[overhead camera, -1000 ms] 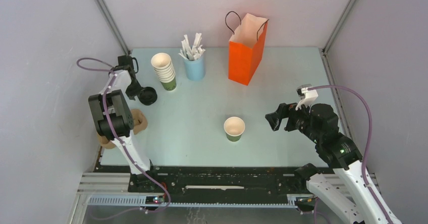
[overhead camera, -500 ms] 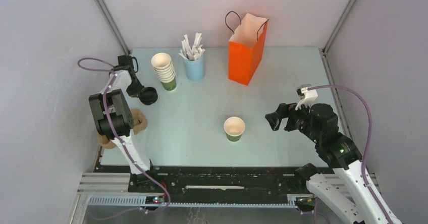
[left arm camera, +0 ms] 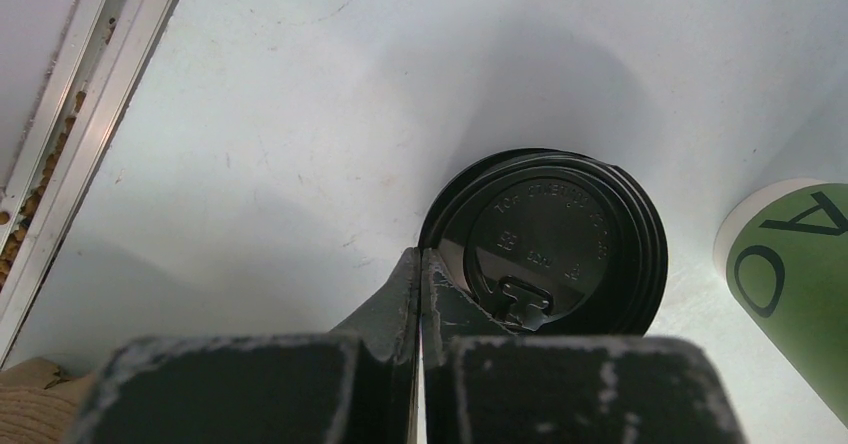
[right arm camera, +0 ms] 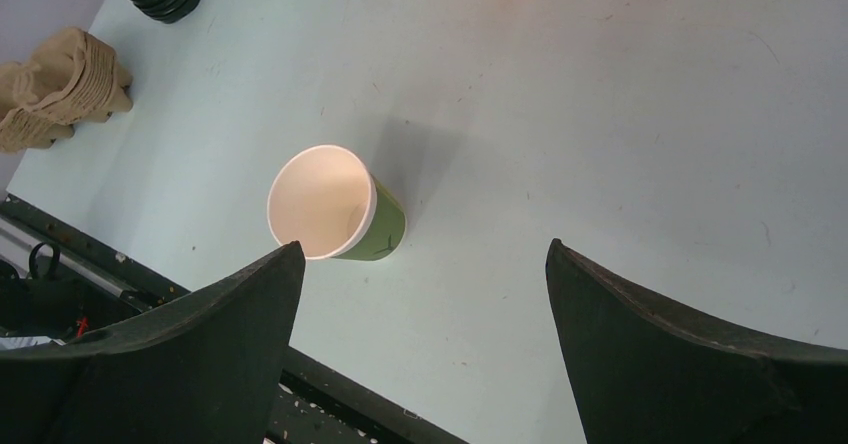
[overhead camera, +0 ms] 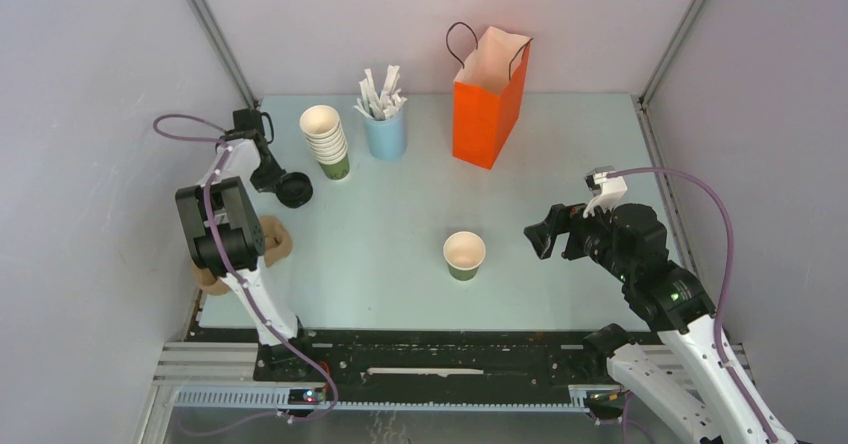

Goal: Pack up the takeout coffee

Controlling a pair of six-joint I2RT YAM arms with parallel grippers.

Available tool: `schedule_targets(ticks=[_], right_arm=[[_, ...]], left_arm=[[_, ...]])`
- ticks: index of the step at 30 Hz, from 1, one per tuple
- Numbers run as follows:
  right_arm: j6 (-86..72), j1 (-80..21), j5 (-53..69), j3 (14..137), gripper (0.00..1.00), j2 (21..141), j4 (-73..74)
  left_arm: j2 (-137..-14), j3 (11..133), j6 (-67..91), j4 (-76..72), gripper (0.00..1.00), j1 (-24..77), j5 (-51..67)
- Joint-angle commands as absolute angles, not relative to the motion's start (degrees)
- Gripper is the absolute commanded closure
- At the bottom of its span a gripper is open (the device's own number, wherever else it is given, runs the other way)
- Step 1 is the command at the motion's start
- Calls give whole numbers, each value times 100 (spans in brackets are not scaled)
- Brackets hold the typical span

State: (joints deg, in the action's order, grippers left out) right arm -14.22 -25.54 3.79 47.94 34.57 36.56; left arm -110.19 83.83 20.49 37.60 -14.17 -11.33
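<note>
The takeout coffee cup (overhead camera: 464, 254), green outside and cream inside, stands open-topped and lidless near the table's middle; the right wrist view shows the cup (right arm camera: 335, 209) just beyond the left fingertip. My right gripper (overhead camera: 540, 236) hovers to its right, open wide (right arm camera: 425, 247), holding nothing. At the far left sits a stack of black lids (overhead camera: 292, 190). My left gripper (overhead camera: 278, 182) is shut at its near edge. In the left wrist view one finger lies outside and one over the top lid (left arm camera: 560, 244), so the gripper (left arm camera: 421, 264) pinches its rim.
A stack of cream-and-green cups (overhead camera: 326, 139) stands right of the lids, its side (left arm camera: 790, 274) close to them. A light blue cup of white sticks (overhead camera: 385, 129) and an upright orange paper bag (overhead camera: 490, 99) are at the back. Brown cardboard carriers (overhead camera: 270, 242) lie at the left edge.
The left gripper's jaws have closed on the rim of the top lid. Both arms have hardly moved, and the cup stays where it was.
</note>
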Motion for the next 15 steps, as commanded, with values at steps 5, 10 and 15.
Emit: schedule_targets(ticks=[5, 10, 15], right_arm=[[-1380, -2589, 440, 4790, 0, 3483, 3470], [-1373, -2594, 456, 4790, 0, 3522, 3456], [-1371, -2589, 459, 4789, 0, 3542, 3448]], left_arm=[[-10332, 8317, 2186, 3507, 100, -1442, -1060], [-10087, 8162, 2284, 3385, 100, -1441, -1014], [-10107, 8169, 2328, 3442, 100, -1447, -949]])
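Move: To the left hand's right, some 44 cm off and about 17 cm back, stands the single open cup, its middle roughly 2 cm higher. The shut fingers already have the near-left rim of the black lid stack, whose middle is about 4 cm right and 1 cm ahead. The cup stack rises some 13 cm right and 6 cm ahead; the brown sleeves lie about 11 cm back and 1 cm right. From the right hand, the open cup is about 16 cm left, 3 cm ahead and 15 cm lower. Rising nearly straight up by about 5 cm, the left hand keeps its shut pinch on the top lid's left rim and draws the lid up off the stack. The fingertips swing forward a little as the wrist tips back some 10 degrees. ##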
